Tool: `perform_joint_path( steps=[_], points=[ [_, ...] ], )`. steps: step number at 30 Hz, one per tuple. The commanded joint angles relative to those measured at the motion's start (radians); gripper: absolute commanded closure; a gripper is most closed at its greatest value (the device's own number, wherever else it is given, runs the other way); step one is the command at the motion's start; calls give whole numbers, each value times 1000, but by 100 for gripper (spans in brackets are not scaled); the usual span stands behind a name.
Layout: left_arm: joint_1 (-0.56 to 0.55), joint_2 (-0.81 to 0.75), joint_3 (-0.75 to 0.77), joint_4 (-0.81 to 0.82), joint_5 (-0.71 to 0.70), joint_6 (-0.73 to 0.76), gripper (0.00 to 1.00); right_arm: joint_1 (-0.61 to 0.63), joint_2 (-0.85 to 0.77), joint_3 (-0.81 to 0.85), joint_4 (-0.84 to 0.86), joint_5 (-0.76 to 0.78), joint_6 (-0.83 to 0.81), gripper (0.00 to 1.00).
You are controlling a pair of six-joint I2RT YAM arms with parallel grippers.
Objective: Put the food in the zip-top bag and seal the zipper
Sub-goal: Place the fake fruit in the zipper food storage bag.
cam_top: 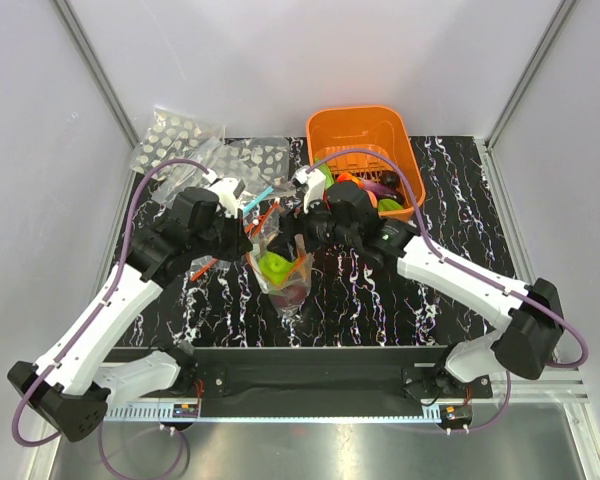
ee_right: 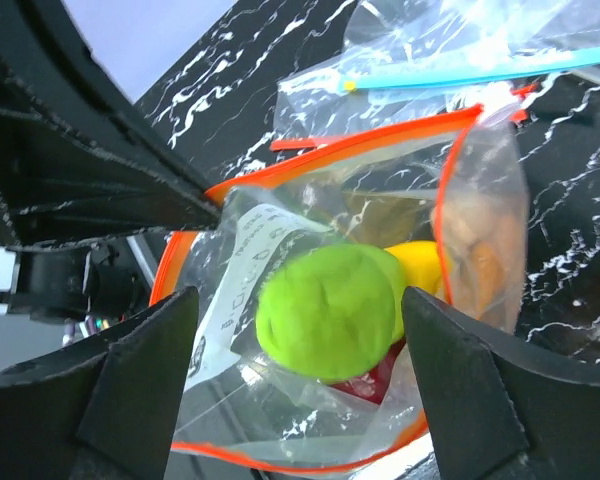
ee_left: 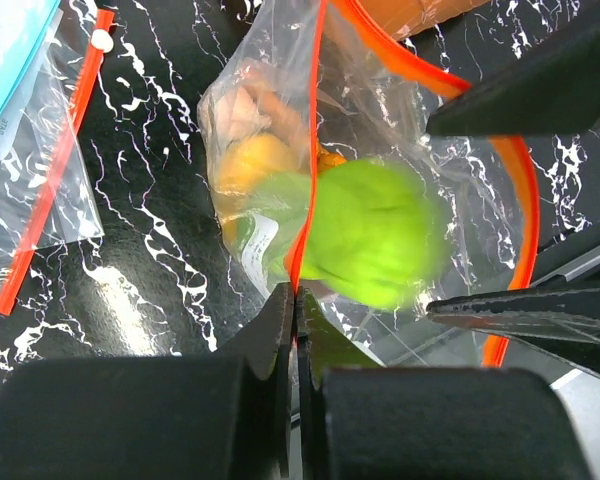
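Observation:
The clear zip-top bag (cam_top: pixel 285 270) hangs open at mid-table. My left gripper (ee_left: pixel 298 300) is shut on its red-orange zipper (ee_left: pixel 310 150) at the mouth's left edge. My right gripper (ee_right: pixel 300 300) stands open right over the mouth, its fingers wide on either side of a green apple (ee_right: pixel 325 310), touching neither side of it. The apple (ee_left: pixel 375 235) is falling through the mouth towards other food: a yellow piece (ee_right: pixel 420 262), a red one (ee_right: pixel 375 385), and a dark purple one (cam_top: pixel 292 293) at the bottom.
An orange basket (cam_top: pixel 365 125) with more toy food (cam_top: pixel 380 190) stands at the back right, close behind my right arm. White-spotted bags (cam_top: pixel 175 135) and a blue-stripped bag (ee_right: pixel 460 75) lie at the back left. Another red-stripped bag (ee_left: pixel 50 190) lies flat left of the held one.

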Motion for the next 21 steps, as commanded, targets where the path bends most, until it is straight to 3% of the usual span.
perform_joint_path(
  steps=[1, 6, 8, 14, 21],
  points=[
    [5, -34, 43, 26, 14, 3, 100, 12, -41, 50, 3, 53, -6, 10],
    [5, -40, 37, 28, 22, 1, 100, 12, -75, 89, -58, 100, 17, 17],
    [5, -43, 37, 28, 22, 0, 100, 11, -83, 110, -95, 137, 31, 25],
    [3, -48, 25, 31, 22, -2, 100, 12, -96, 161, -227, 224, 44, 37],
    [3, -43, 20, 43, 34, -8, 100, 11, -80, 152, -308, 232, 32, 39]
  ],
)
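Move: The crinkled green fruit, already loose of the right hand's spread fingers, is about 3 cm left of that hand, 2 cm back and 4 cm below. Beneath it in the bag the green apple lies some 5 cm left, 3 cm back and 8 cm down from the right hand; the orange basket is roughly 18 cm ahead, 18 cm right and 10 cm lower. From the left hand, the crinkled fruit is about 6 cm right, 1 cm back and 5 cm below. With the crinkled green fruit left to the bag, the right hand backs its empty fingers off to the right by about 4 cm, rising some 4 cm on the way and sinking slightly at the end, out past the orange rim. It turns about 10 degrees clockwise as the fingers narrow from wide to part open, while the left fingers keep the rim pinched, all but still. ##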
